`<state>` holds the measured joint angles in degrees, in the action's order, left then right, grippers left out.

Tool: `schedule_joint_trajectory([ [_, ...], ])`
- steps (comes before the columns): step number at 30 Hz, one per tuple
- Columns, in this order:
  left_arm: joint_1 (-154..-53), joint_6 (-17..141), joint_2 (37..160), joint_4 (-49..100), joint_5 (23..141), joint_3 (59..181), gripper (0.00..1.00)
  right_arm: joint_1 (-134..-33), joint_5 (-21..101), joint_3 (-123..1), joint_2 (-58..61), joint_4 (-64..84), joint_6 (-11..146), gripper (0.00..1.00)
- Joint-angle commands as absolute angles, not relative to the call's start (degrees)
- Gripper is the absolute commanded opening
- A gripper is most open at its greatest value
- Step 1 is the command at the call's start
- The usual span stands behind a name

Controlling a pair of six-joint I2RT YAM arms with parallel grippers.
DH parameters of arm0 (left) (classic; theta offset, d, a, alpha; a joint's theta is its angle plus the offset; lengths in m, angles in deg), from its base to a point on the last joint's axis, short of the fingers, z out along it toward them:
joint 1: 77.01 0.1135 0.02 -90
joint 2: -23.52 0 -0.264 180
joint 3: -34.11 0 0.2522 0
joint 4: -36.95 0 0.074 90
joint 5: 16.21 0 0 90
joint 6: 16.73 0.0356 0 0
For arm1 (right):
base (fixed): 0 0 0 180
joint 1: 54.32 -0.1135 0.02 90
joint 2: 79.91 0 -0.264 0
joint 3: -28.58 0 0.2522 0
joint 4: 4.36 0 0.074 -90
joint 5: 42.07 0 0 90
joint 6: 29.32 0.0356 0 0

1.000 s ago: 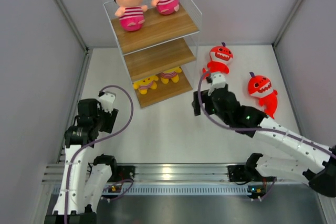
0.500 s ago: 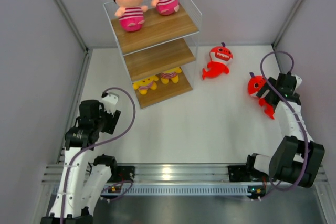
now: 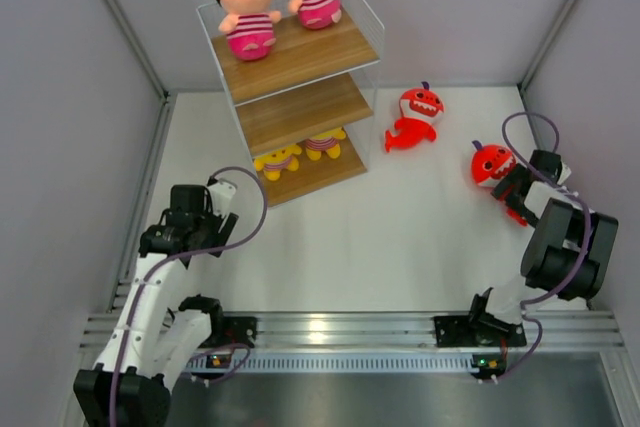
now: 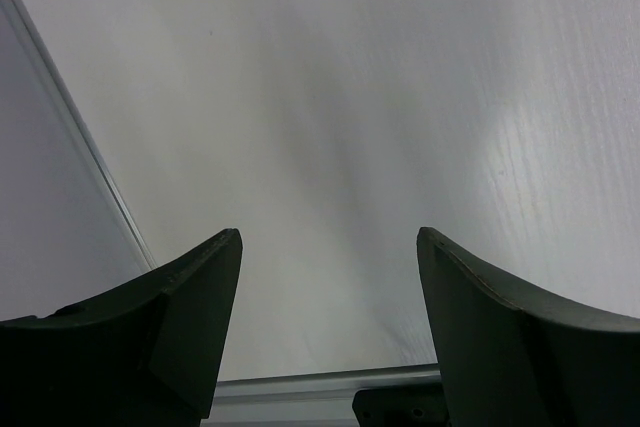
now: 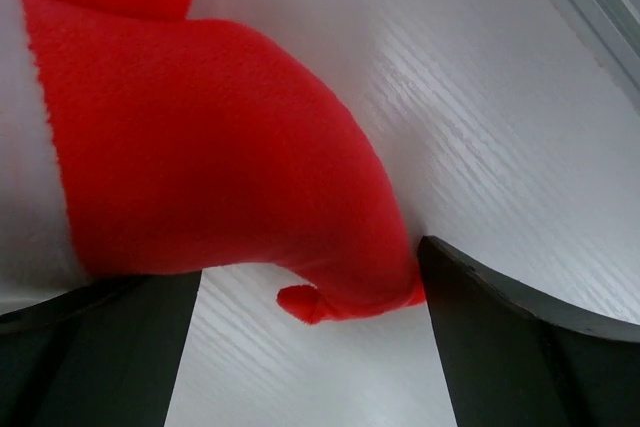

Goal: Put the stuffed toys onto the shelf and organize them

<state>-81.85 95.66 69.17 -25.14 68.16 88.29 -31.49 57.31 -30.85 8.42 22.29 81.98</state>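
Note:
The shelf (image 3: 300,57) stands at the back centre. Two boy dolls (image 3: 250,12) in pink stripes sit on its top board, and two yellow dolls (image 3: 280,159) lie on the bottom board; the middle board is bare. One red shark (image 3: 415,115) lies on the table right of the shelf. A second red shark (image 3: 492,162) lies near the right wall. My right gripper (image 3: 517,189) is down at its tail, open. In the right wrist view the red plush (image 5: 220,147) lies between the wide fingers of the right gripper (image 5: 310,267), against the right one. My left gripper (image 3: 210,222) (image 4: 328,237) hangs open and empty over white table.
Grey walls close in the white table (image 3: 330,237) on the left, back and right. A metal rail (image 3: 320,332) with the arm bases runs along the near edge. The right arm is folded tight against the right wall.
My right arm swung from the shark beside the shelf to the shark by the right wall and came down at its tail. The left arm shifted slightly right and forward.

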Motion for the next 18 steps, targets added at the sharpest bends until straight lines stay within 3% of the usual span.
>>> schedule_joint_trajectory([
  [1, -81.06, 94.54, 70.01, -22.16, 68.17, 90.67, 0.76, -30.41, 54.35, -35.27, 11.04, 18.19, 78.97, 0.89],
  [2, -80.88, 94.45, 70.19, -22.07, 68.52, 90.76, 0.76, -30.07, 53.65, -35.45, 11.49, 17.85, 78.96, 0.87],
  [4, -80.18, 94.36, 70.54, -22.07, 68.78, 90.93, 0.76, -29.36, 50.31, -34.76, 12.02, 15.83, 79.22, 0.72],
  [5, -79.83, 94.36, 70.54, -22.16, 69.04, 91.02, 0.76, -29.01, 49.26, -34.58, 11.93, 15.39, 78.96, 0.64],
  [6, -79.56, 94.36, 70.63, -22.07, 69.31, 91.11, 0.76, -29.01, 48.72, -34.23, 11.50, 14.60, 78.61, 0.48],
  [12, -78.59, 94.36, 70.55, -22.07, 70.98, 91.11, 0.76, -29.44, 44.76, -33.61, 5.89, 14.50, 78.35, 0.00],
  [18, -78.59, 94.71, 69.76, -22.07, 71.68, 90.67, 0.76, -35.94, 51.79, -33.18, -7.89, 19.68, 77.55, 0.00],
])
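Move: The right hand is low and open at the tail of the right-hand red shark; the shark's middle is about 9 cm ahead and 5 cm to the left, at nearly the same height. The other red shark lies some 28 cm ahead and 24 cm left, and the table's side rail runs roughly 10 cm to the right, abreast of the hand. From the left hand the shark's middle is about 66 cm right, 19 cm ahead and 8 cm lower. The right hand slides forward about 3 cm, low over the table, along the right-hand shark's tail while its wide-open fingers shut and pinch the narrow tail end. With that grip kept, the hand then lifts some 6 cm, still easing slightly forward and left, as the fingertips tilt about 10 degrees outward and the wrist turns a little counter-clockwise. ##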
